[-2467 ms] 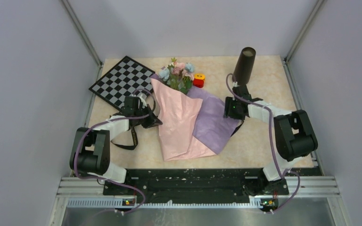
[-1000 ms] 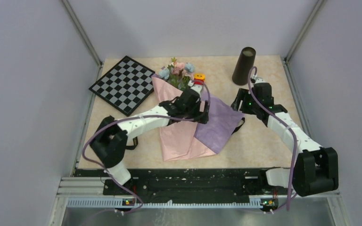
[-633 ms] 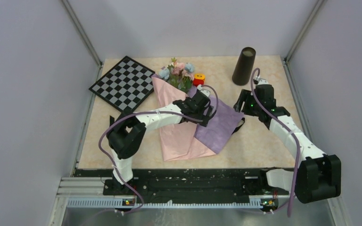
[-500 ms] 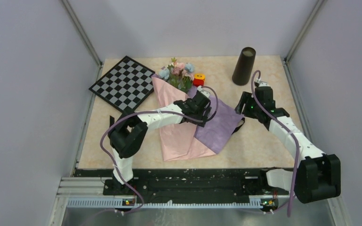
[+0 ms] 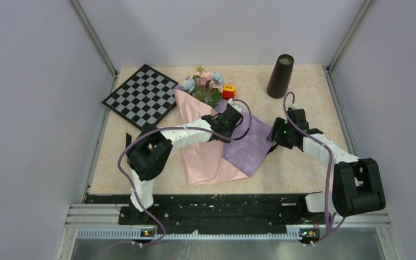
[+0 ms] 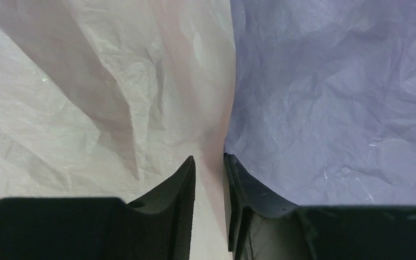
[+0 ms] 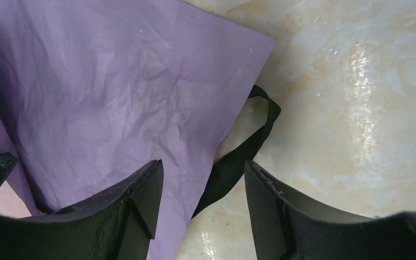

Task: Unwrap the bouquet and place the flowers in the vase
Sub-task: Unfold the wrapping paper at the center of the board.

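Observation:
The bouquet's wrapping lies unfolded on the table, with a pink sheet (image 5: 206,151) overlapping a lilac sheet (image 5: 252,142). The flowers (image 5: 206,84) stick out at its far end. The dark vase (image 5: 280,76) stands upright at the back right. My left gripper (image 5: 228,121) is low over the seam where pink meets lilac. In the left wrist view its jaws (image 6: 209,161) stand a narrow gap apart with the pink edge (image 6: 216,135) between them. My right gripper (image 7: 202,165) is open, straddling the lilac sheet's right edge (image 7: 141,97) and a black ribbon loop (image 7: 252,141).
A checkered board (image 5: 141,96) lies at the back left. A small red-and-yellow block (image 5: 228,91) sits beside the flowers. Bare beige tabletop (image 5: 309,103) lies between the vase and the right arm. Grey walls enclose the table on three sides.
My left gripper's jaws narrowed from wide open to a small gap over the pink edge. The right gripper moved a little nearer, staying by the lilac sheet's right corner.

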Robot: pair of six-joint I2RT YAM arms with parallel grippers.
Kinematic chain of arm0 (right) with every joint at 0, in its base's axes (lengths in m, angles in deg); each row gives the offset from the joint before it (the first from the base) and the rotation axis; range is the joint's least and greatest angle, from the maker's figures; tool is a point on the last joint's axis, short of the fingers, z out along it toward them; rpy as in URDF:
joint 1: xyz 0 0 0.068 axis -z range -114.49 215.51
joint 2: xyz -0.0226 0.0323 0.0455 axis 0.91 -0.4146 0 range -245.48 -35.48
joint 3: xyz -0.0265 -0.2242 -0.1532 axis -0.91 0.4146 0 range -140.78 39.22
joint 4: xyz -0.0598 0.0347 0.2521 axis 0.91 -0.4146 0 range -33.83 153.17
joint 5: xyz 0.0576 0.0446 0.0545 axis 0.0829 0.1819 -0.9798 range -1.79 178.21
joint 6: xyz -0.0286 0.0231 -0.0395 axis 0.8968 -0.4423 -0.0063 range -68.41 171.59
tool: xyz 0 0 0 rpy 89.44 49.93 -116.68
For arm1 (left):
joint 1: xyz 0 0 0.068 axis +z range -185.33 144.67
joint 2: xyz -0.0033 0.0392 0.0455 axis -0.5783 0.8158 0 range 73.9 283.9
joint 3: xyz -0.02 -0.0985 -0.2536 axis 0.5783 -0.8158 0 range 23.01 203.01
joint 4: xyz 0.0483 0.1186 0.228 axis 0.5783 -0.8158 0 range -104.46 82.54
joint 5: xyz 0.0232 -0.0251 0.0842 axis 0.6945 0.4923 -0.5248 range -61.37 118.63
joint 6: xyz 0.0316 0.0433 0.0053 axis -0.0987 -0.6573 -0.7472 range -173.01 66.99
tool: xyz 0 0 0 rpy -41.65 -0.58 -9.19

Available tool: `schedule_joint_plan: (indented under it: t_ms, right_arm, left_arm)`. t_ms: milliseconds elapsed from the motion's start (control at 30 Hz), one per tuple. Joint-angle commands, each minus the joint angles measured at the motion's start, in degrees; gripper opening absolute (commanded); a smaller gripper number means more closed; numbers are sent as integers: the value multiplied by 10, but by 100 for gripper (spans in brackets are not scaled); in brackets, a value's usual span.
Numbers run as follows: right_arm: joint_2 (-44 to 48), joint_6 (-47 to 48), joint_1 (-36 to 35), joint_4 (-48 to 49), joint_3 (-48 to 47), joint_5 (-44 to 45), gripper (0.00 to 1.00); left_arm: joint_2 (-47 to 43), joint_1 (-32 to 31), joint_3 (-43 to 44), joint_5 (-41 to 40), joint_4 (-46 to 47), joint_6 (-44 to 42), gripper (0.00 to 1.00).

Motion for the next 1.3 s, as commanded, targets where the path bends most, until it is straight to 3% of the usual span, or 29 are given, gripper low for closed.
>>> schedule_joint_plan:
  t_ms: [0,133,233,400,633,833,1267]
  right_arm:
    - [-17,-28,7,57,15,-33,58]
    - [-31,-35,7,76,24,-39,56]
    - [-44,-38,8,88,24,-38,54]
    - [-71,-46,7,112,24,-45,50]
    - [-98,-59,7,123,21,-36,21]
    - [-106,-59,8,125,22,-25,0]
    - [-119,-61,7,131,15,-16,0]
  left_arm:
    - [3,1,20,-13,2,-1,25]
    - [-4,0,21,-17,5,2,7]
    - [-11,0,20,-28,6,4,0]
    - [-32,1,12,-41,4,3,0]
    - [-101,20,-35,-80,3,4,0]
    - [-195,89,-130,-74,6,33,0]
    - [-427,253,-313,-24,-31,108,0]
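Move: The pink flap's free right edge already passes between the left hand's open fingers, about 1 cm below the hand point. From there the flower heads lie some 15 cm ahead and 10 cm left, and the red-and-yellow block about 14 cm ahead and 1 cm left. The purple sheet's right edge is roughly 2 cm ahead, 2 cm left and 4 cm below the right hand. The black ribbon lies straight under that hand, and the vase stands about 15 cm ahead, level sideways. Leftward, about 20 cm and fast, the left hand carries the pink flap's edge over towards the chessboard side, after first shutting its fingers on it in place; it rises some 6 cm and turns about 30 degrees counter-clockwise. The right hand meanwhile sinks about 4 cm, easing slightly forward and left, and closes on the purple sheet's right edge beside the ribbon, then holds there. ##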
